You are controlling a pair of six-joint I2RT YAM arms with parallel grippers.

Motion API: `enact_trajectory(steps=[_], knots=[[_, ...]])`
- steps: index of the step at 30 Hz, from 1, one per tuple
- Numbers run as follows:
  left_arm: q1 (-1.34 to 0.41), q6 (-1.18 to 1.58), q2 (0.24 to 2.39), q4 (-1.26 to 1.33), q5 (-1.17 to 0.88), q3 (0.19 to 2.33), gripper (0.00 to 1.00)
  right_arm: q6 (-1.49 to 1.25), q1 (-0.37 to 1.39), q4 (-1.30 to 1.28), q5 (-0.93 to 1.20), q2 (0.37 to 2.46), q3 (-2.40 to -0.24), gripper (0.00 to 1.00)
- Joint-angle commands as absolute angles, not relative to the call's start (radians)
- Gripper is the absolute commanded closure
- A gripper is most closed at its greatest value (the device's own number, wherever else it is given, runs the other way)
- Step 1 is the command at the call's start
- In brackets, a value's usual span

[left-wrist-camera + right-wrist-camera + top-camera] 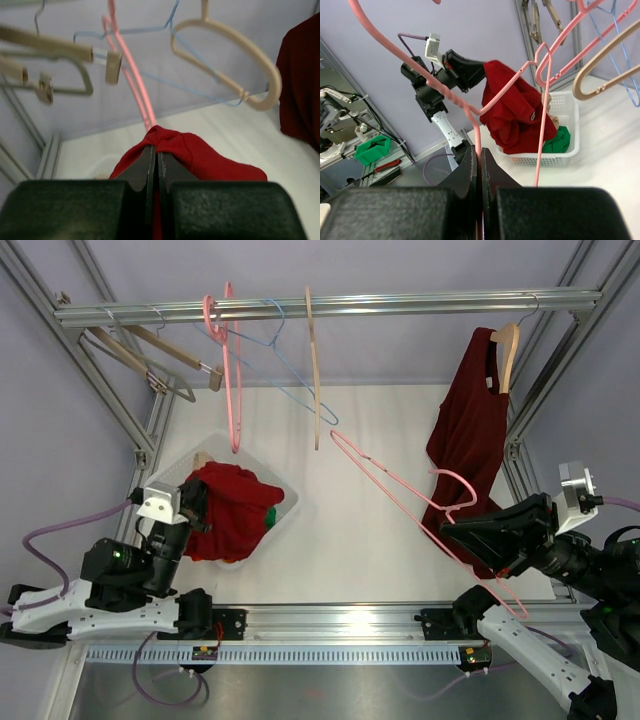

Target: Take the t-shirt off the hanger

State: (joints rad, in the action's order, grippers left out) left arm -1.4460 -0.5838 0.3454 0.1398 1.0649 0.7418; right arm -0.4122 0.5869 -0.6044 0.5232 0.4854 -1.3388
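Observation:
My left gripper (pixel 195 498) is shut on a red t-shirt (pixel 228 508) and holds it bunched over a white basket (pixel 288 498). In the left wrist view the jaws (pixel 154 150) pinch a fold of the t-shirt (pixel 200 155). My right gripper (pixel 450 530) is shut on a bare pink hanger (pixel 390 485), held slanting above the table at right. The right wrist view shows the jaws (pixel 479 152) closed on the hanger's rod (pixel 445 92), and the t-shirt (pixel 515 110) hanging free of it above the basket (pixel 565 150).
A rail across the back carries beige clip hangers (pixel 150 355), another pink hanger (pixel 232 360), a blue wire hanger (pixel 285 365) and a wooden one (pixel 313 360). A dark red garment (pixel 470 440) hangs on a wooden hanger at right. Green cloth (pixel 270 517) lies in the basket.

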Motion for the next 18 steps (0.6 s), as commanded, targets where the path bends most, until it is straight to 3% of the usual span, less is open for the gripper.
enact_trajectory(steps=[1, 8, 12, 13, 18], knots=[[-1.448, -0.054, 0.211, -0.084, 1.278, 0.683, 1.0, -0.365, 0.595, -0.603, 0.47, 0.512, -1.331, 1.0], [-1.448, 0.422, 0.167, -0.386, 1.39, 0.54, 1.0, -0.31, 0.595, -0.626, 0.183, 0.554, -1.281, 1.0], [-1.447, 0.732, 0.277, -0.668, 1.491, 0.557, 1.0, -0.299, 0.595, -0.557, 0.115, 0.61, -1.264, 1.0], [-1.439, 0.929, 0.302, -0.825, 1.499, 0.563, 1.0, -0.29, 0.595, -0.546, 0.076, 0.647, -1.269, 1.0], [-1.362, 1.054, 0.455, -0.858, 1.467, 0.543, 1.0, -0.244, 0.595, -0.489, -0.008, 0.808, -1.35, 1.0]])
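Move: The basket the left hand takes the dark red shirt to lies about 14 cm ahead of it, 4 cm to its left and some 34 cm below; the rail's pink hangers are roughly 32 cm ahead, 1 cm left and 9 cm below. From the right hand, the wooden hanger's hook on the rail is about 52 cm ahead, 20 cm left and 7 cm lower, and the hanging red top roughly 35 cm ahead, 14 cm right and 25 cm below. Straight down, about 18 cm, the left hand lowers the pinched shirt towards the basket, tipping its fingers downward and turning counter-clockwise, some 20 degrees each. Meanwhile the right hand carries the pink hanger forward towards the rail, about 14 cm and sinking a little, speeding up and swinging clockwise so its fingers point less to the left; both grips stay shut. ##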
